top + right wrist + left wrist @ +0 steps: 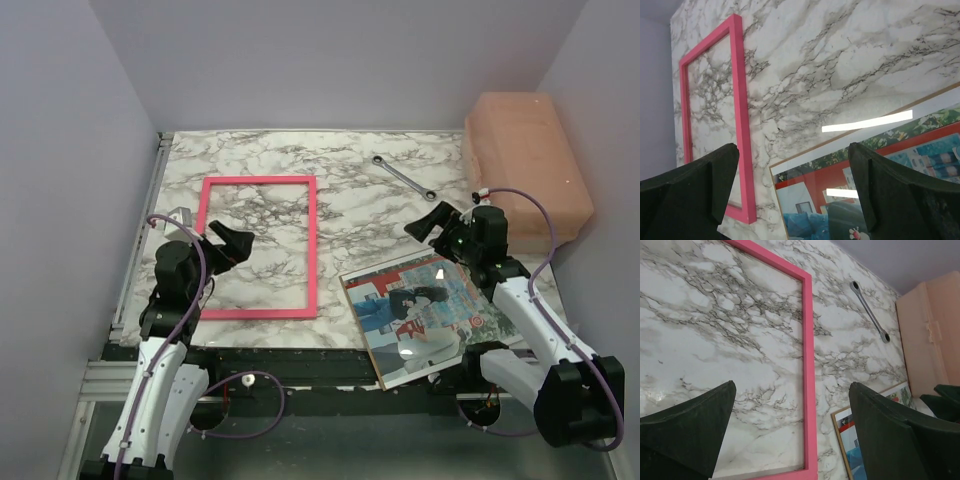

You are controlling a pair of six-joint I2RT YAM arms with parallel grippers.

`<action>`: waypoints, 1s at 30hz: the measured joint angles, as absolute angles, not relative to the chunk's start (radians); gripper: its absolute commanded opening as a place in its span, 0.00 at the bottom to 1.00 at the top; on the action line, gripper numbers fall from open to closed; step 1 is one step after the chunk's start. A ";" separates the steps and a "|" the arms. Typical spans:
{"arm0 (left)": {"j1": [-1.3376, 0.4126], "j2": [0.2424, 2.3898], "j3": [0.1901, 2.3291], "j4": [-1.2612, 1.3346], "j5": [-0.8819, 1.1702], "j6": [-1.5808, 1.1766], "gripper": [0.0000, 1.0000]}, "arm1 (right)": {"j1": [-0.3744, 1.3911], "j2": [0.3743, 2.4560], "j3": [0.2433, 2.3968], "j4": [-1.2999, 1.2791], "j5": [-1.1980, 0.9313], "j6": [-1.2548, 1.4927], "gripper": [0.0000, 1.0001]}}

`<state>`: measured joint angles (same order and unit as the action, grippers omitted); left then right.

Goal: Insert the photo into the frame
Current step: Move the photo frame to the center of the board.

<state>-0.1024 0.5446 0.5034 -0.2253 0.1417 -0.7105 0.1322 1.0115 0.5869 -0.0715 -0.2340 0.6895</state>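
Note:
The frame (312, 245), bright pink and thin, lies flat on the marble table's left half with bare marble inside it. The photo (420, 315) lies face up and skewed at the front right, a thin brown edge round it and its near corner over the table's front edge. My left gripper (232, 240) hovers open over the frame's lower left part, empty. My right gripper (428, 222) hovers open above the photo's far edge, empty. In the left wrist view the left gripper (792, 385) looks down on the frame (808, 365) and the photo's corner (847, 432). In the right wrist view the right gripper (793, 147) spans the photo (880, 165) and the frame (740, 100).
A metal wrench (404, 178) lies on the marble behind the photo, also in the left wrist view as the wrench (870, 312). A peach foam block (525, 160) stands at the back right against the wall. Grey walls close in the table's sides and back.

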 measured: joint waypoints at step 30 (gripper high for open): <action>-0.102 0.455 0.830 -0.389 0.270 -0.749 0.98 | 0.622 1.502 0.979 -0.337 -0.179 0.744 0.96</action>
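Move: My right hand hangs open about 15 cm above the board; the pink photo frame's middle lies some 40 cm to its left and 2 cm farther out, with the frame's right bar only about 26 cm left. The photo panel is centred about 15 cm straight back, the wrench some 20 cm ahead and 1 cm left. From my left hand, open above the frame, the frame's middle is about 8 cm ahead and 20 cm below. My right hand eases down and slightly back, then swings quickly left, about 16 cm in all, towards the photo frame's right bar, sinking some 5 cm while the fingers tip further down and turn counter-clockwise by about 20 degrees. Meanwhile I shift my left hand a little right, then lift it fast away from the frame and back, fingers tilting up. Both grippers stay wide open, touching nothing. ##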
